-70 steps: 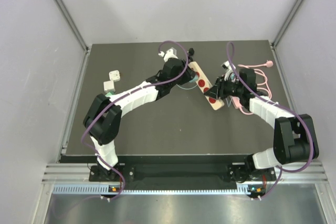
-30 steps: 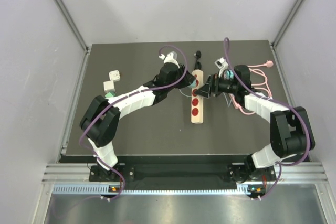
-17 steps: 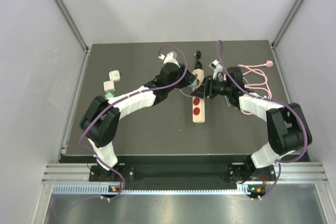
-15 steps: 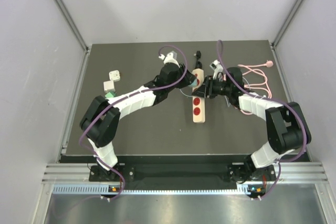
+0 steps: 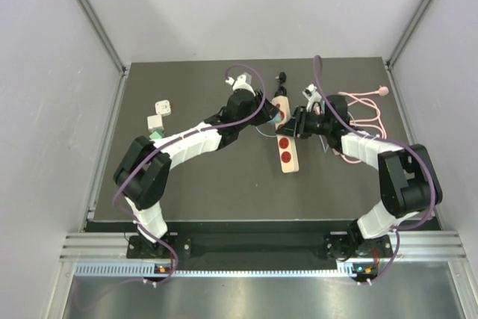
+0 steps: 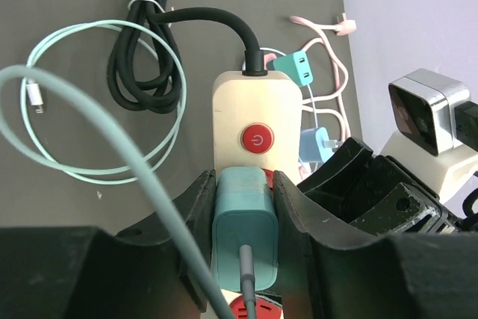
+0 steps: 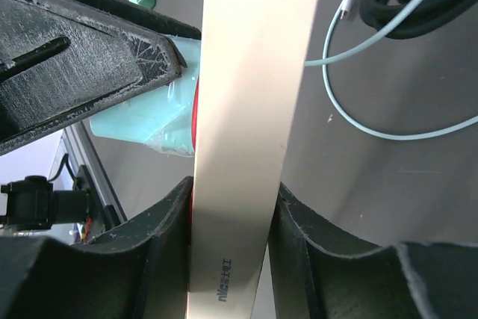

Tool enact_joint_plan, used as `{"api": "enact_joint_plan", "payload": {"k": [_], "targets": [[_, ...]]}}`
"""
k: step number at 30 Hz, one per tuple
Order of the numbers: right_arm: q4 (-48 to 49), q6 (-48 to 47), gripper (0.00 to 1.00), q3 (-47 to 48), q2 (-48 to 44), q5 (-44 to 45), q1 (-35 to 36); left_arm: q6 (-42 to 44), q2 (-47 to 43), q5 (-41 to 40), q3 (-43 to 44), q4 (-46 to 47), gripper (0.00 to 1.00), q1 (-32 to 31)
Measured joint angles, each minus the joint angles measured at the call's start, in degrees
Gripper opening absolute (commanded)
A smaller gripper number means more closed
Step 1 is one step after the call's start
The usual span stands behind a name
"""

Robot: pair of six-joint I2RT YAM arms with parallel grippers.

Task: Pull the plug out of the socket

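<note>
A cream socket strip point(image 5: 287, 151) with red sockets lies mid-table, its red switch point(image 6: 257, 139) near the far end. A teal plug point(image 6: 246, 233) sits in the socket nearest the switch. My left gripper point(image 6: 245, 193) is shut on this plug, one finger on each side; from above the left gripper point(image 5: 273, 116) is at the strip's far end. My right gripper point(image 7: 230, 207) is shut on the strip point(image 7: 250, 95), clamping it through its thickness. From above the right gripper point(image 5: 296, 126) reaches in from the right. The plug point(image 7: 149, 121) shows beside the left finger point(image 7: 82, 50).
A coiled black cable point(image 6: 146, 57) runs from the strip's far end, with a thin teal cable loop point(image 6: 89, 110) beside it. Pink cable point(image 5: 362, 106) and small teal point(image 6: 302, 68) and blue point(image 6: 314, 143) adapters lie to the right. White adapters point(image 5: 158, 113) sit at the left.
My right gripper has moved a little and is shut on the socket strip. The strip's near end has swung left, then slightly right. The left gripper keeps its hold on the plug.
</note>
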Motion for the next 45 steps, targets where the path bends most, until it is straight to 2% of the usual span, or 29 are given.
{"api": "enact_joint_plan", "payload": {"k": [1, 4, 7, 13, 19, 32, 39, 45], "targets": [[0.0, 0.0, 0.0, 0.0, -0.2, 0.0, -0.2, -0.2, 0.0, 0.2, 0.0, 0.2, 0.43, 0.0], [-0.1, 0.0, 0.0, -0.3, -0.6, 0.0, -0.7, -1.6, 0.0, 1.4, 0.0, 1.7, 0.47, 0.0], [-0.2, -0.4, 0.0, -0.7, -0.6, 0.4, -0.8, -2.7, -0.4, 3.2, 0.0, 2.2, 0.56, 0.0], [-0.8, -1.8, 0.0, -0.8, -0.9, 1.2, -0.8, -3.2, -0.9, 3.9, 0.6, 0.6, 0.58, 0.0], [-1.4, -2.9, 0.0, -1.1, -2.2, 2.4, -0.8, -2.5, -0.9, 3.7, 4.2, -5.4, 0.59, -0.5], [-1.5, -4.0, 0.0, -1.2, -2.7, 3.0, -0.8, 2.6, -0.7, 3.2, 10.1, -15.6, 0.62, -1.1], [-1.3, -3.9, 0.0, -2.2, -2.8, 3.1, -1.0, 5.8, 0.1, 1.9, 11.1, -18.8, 0.68, -1.6], [-1.0, -3.5, 0.0, -3.0, -3.1, 2.8, -1.8, 7.5, 0.5, 0.9, 11.1, -19.9, 0.69, -1.6]]}}
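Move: Between the left hand's half-closed fingers sits the teal plug, right at the grip, still in the socket strip, whose middle lies about 5 cm back, 2 cm to the right and 4 cm lower. The black cable coil is some 10 cm ahead on the table, about 12 cm lower; the pink strip lies on the table about 15 cm to the right. From the right hand, which grips the socket strip, the plug is roughly 3 cm ahead, 4 cm left and 3 cm higher. Opening its fingers by nearly a third of their range, the left hand lets go of the teal plug, rising nearly 3 cm while easing back about 2 cm, then sinking most of the way down again with a roll of some 10 degrees that lifts its left side. The right hand keeps its pinch on the socket strip and carries it about 2 cm to the right. ##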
